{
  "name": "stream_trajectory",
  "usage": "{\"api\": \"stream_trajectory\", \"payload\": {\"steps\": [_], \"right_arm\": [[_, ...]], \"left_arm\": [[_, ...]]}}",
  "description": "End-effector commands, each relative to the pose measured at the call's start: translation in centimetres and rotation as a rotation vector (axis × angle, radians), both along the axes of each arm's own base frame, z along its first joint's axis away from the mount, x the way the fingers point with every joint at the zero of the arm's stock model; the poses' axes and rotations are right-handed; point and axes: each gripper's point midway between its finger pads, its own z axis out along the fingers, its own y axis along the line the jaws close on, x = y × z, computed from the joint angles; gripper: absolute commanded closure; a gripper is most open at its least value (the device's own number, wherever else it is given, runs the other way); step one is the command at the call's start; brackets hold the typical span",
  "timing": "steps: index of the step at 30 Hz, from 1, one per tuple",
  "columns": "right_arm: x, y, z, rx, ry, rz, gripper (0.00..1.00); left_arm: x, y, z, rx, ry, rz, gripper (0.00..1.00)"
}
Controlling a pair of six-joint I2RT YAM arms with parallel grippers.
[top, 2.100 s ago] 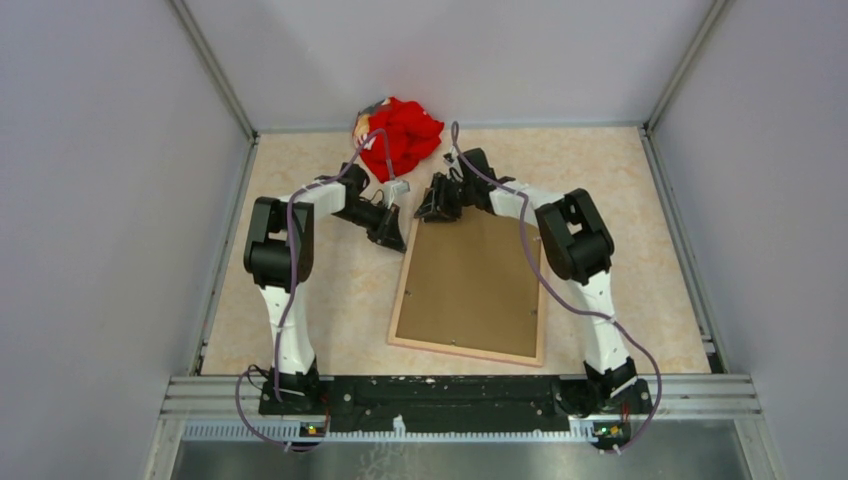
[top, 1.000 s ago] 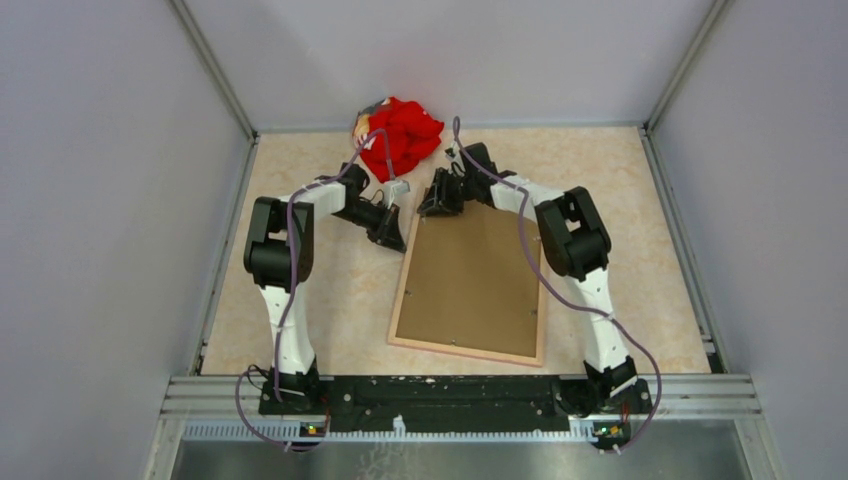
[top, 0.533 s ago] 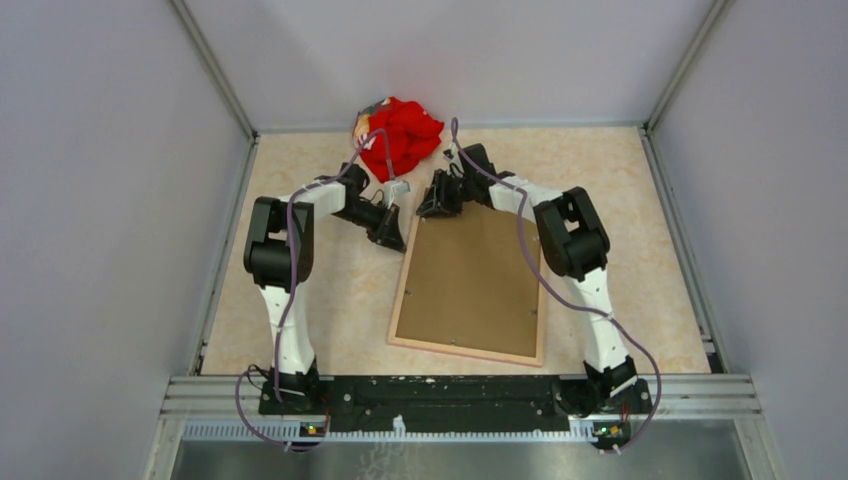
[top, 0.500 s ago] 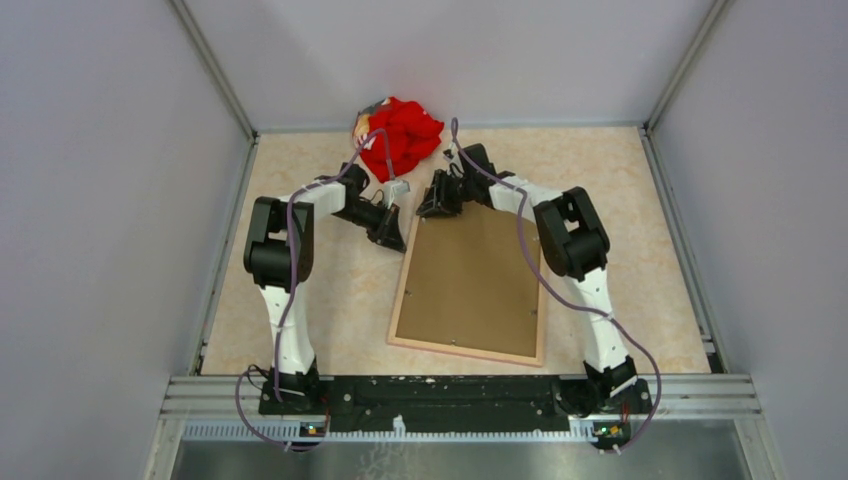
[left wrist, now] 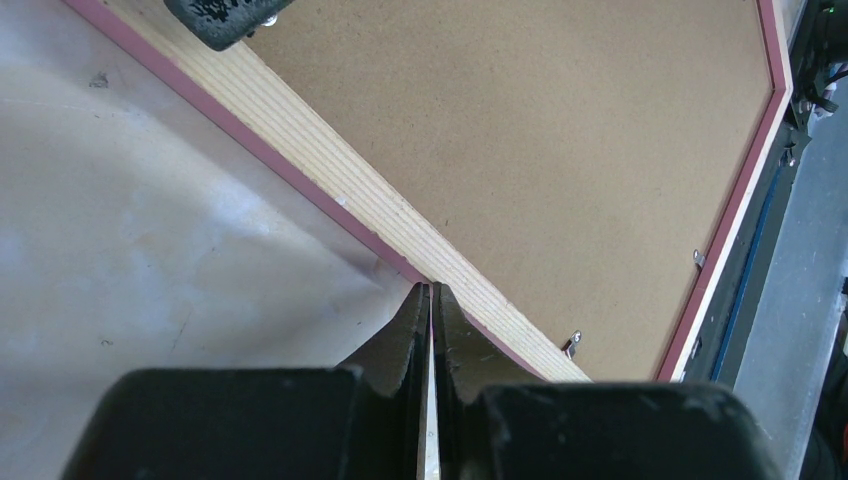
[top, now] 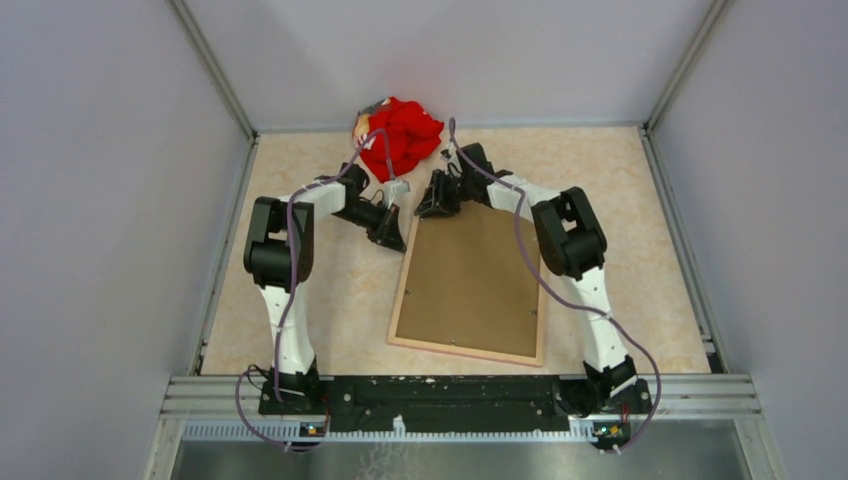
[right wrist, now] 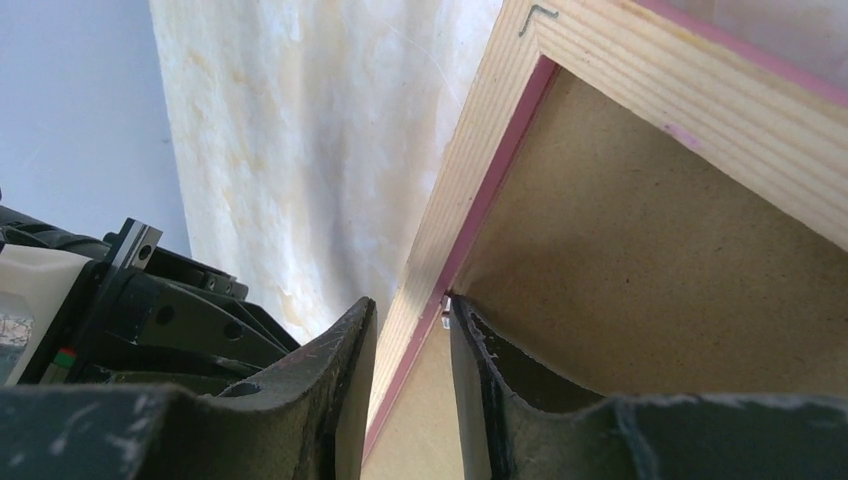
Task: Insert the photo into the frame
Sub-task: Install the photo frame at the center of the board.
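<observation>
The frame (top: 400,293) lies face down on the table, showing light wood rails and its brown hardboard backing (top: 470,285). The photo is out of view. My left gripper (top: 397,243) is shut with nothing in it, its tips (left wrist: 431,290) at the outer pink edge of the frame's left rail (left wrist: 330,165). My right gripper (top: 432,212) is at the frame's far left corner. In the right wrist view it (right wrist: 412,305) straddles the wood rail (right wrist: 480,150), one finger outside and one on the hardboard (right wrist: 640,280) by a small metal tab (right wrist: 445,310), closing on the rail.
A red cloth bundle (top: 400,137) lies at the back wall, just behind both grippers. Grey walls enclose the table on three sides. The arms' base rail (top: 450,390) runs along the near edge, close to the frame's near side.
The right gripper's jaws have narrowed a little around the frame's rail, and its wrist has crept slightly toward the far corner. The left arm and the frame have not moved.
</observation>
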Motion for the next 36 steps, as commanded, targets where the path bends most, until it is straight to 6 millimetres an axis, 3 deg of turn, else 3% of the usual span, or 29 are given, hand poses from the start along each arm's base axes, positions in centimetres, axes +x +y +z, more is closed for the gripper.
{"api": "stream_trajectory", "payload": {"steps": [1, 8, 14, 17, 21, 23, 26, 30, 33, 36], "right_arm": [[-2.3, 1.6, -2.0, -0.008, 0.062, 0.089, 0.67], [-2.8, 1.7, -2.3, -0.004, 0.081, 0.111, 0.69], [-1.9, 1.6, -0.9, -0.017, 0.042, 0.094, 0.68], [-0.3, 1.4, 1.6, -0.006, 0.000, 0.061, 0.60], [2.2, -0.2, 8.1, 0.030, -0.120, -0.018, 0.42], [3.0, -2.3, 10.6, 0.023, -0.162, -0.087, 0.33], [3.8, -8.6, 11.6, -0.086, -0.184, -0.295, 0.19], [1.9, -19.1, 10.0, -0.310, -0.171, -0.591, 0.06], [-1.0, -25.3, 8.4, -0.442, -0.154, -0.725, 0.05], [-3.9, -29.9, 6.3, -0.458, -0.104, -0.835, 0.05]], "left_arm": [[-1.0, -0.4, 0.4, 0.006, -0.008, -0.032, 0.92], [-1.0, -0.4, 0.6, 0.008, -0.011, -0.033, 0.92], [-1.0, -0.4, 0.6, 0.009, -0.011, -0.033, 0.92], [-1.0, -0.3, 1.1, 0.008, -0.018, -0.031, 0.92], [-1.1, -0.2, 2.4, 0.005, -0.043, -0.042, 0.92], [-1.2, 0.1, 2.9, 0.020, -0.065, -0.051, 0.92], [-1.8, 0.8, 2.9, 0.058, -0.095, -0.073, 0.91], [-3.4, 2.2, 1.8, 0.138, -0.123, -0.111, 0.89], [-4.8, 3.2, 0.8, 0.212, -0.148, -0.144, 0.88], [-6.6, 3.8, -0.3, 0.299, -0.181, -0.185, 0.88]]}}
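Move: The right hand is already at the metal tab on the frame's left rail near the far-left corner, the tab about 1 cm back and 1 cm below. From this hand the far-left corner lies some 6 cm ahead, and the far-right corner about 4 cm ahead and 23 cm right. For the left hand that tab is roughly 7 cm ahead and 3 cm right; the rail runs about 1 cm to its right, and the near tab sits 9 cm back and 1 cm right. The right fingers, partly open and straddling the left rail's inner edge, first ease barely 1 cm left, seeming to push the tab against the rail, then open wide, lift about 10 cm and sweep some 24 cm right over the board towards the far-right corner, the wrist turning about 40 degrees clockwise. The left hand stays beside the rail's outer side, fingers nearly shut, until the right one lifts, then draws back some 5 cm and 3 cm left, rising slightly and sinking again as it leaves the rail. ##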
